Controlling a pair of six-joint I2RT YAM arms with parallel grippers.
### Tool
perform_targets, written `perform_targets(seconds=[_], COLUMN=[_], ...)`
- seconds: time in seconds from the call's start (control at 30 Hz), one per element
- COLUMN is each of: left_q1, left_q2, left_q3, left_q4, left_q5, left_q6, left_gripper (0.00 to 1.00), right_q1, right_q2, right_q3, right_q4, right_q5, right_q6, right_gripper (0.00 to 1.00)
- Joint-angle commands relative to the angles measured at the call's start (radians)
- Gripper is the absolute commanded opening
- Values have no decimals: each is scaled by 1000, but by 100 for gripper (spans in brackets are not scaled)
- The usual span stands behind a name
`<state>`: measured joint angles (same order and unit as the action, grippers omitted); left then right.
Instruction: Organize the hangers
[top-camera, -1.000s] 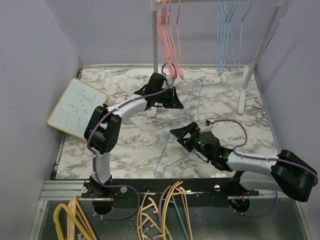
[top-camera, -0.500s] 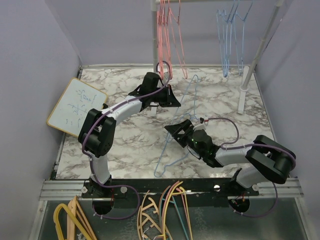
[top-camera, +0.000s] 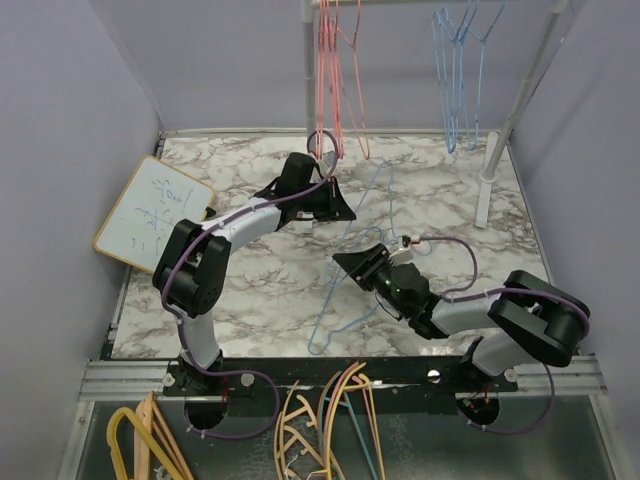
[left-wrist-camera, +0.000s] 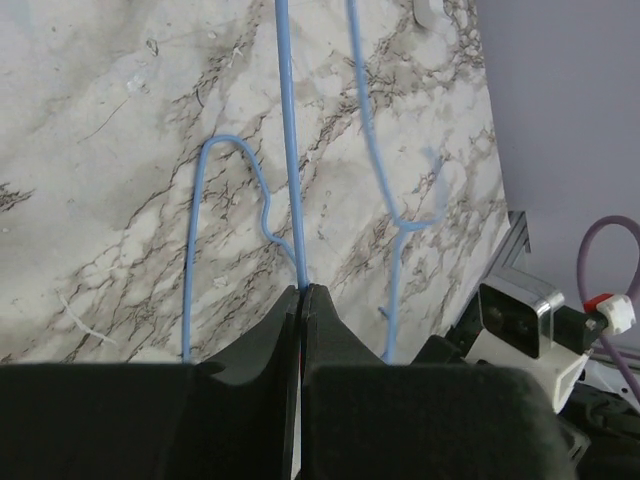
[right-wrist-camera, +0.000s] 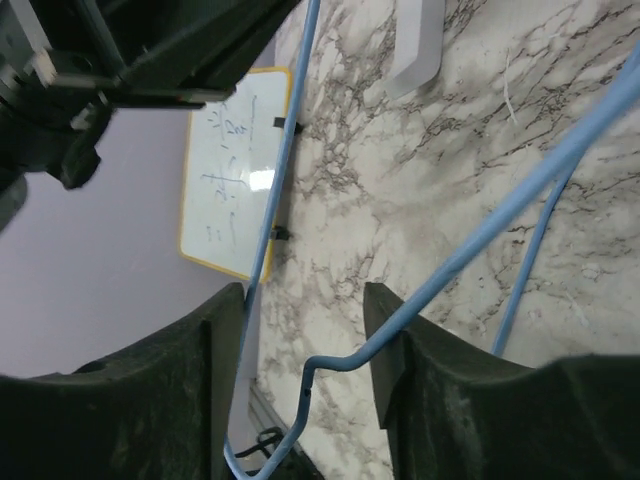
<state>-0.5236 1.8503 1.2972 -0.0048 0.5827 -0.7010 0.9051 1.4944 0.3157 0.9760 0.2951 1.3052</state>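
A light blue wire hanger (top-camera: 313, 348) is held slanted above the marble table, its hook (top-camera: 386, 172) pointing toward my right arm. My left gripper (top-camera: 343, 211) (left-wrist-camera: 302, 290) is shut on one straight wire of this blue hanger (left-wrist-camera: 288, 150). My right gripper (top-camera: 347, 263) (right-wrist-camera: 303, 300) stands partly open lower down. The blue hanger's bent corner (right-wrist-camera: 335, 360) lies between its fingers, one wire running along each finger. Pinkish red hangers (top-camera: 330, 70) and more light blue hangers (top-camera: 458, 70) hang from the rack's bar at the back.
A yellow-framed whiteboard (top-camera: 155, 215) leans at the table's left edge. The rack's white posts (top-camera: 310, 90) and its foot (top-camera: 485, 200) stand at the back. Thicker yellow and orange hangers (top-camera: 325, 420) lie in the bin below the arm bases.
My right gripper has narrowed around the blue hanger's lower corner. My left gripper shifted slightly left with the hanger. The red hangers on the rack have swung.
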Motion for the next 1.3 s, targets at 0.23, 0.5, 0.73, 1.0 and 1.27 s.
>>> perform_targets(seconds=[0.23,0.5,0.73,1.0,1.27], left_q1=[-4,-4,-3,-2,-2], left_q2=[-118,-270,-358,-427,-554], left_q3=[-118,-208,-200,-131,-184], left_q4=[37,47,-59,-244,-527], left_q5=[-82,-182,-202,-70,46], left_q6=[95,200,356,535,864], left_gripper=[0,0,24,68,80], right_q1=[1,1,2,2,1], right_q2=[-263,-321,-370,-620,-660], right_q3=[141,300,408,385,616], right_q4=[-426,-736,-1102,-1336,-1590], right_q5=[111,116,104,114,192], right_q6=[-218,-425,-511,-517,-588], right_gripper=[26,1,1,1,1])
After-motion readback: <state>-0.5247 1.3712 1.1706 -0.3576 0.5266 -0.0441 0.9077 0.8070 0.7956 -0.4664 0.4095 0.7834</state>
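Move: The held blue hanger's near end passes between the right hand's open pads, practically at the hand point; from the left hand, which pinches that hanger's long bar, it lies about 11 cm back, 1 cm right and 4 cm lower. The loose blue hanger's middle lies some 4 cm right, 1 cm back and 11 cm below the right hand; the left rack foot is roughly 25 cm ahead and 10 cm left. Right hand pinches the hanger, lifting it about 10 cm and rightward, while the left releases and backs away leftward. ##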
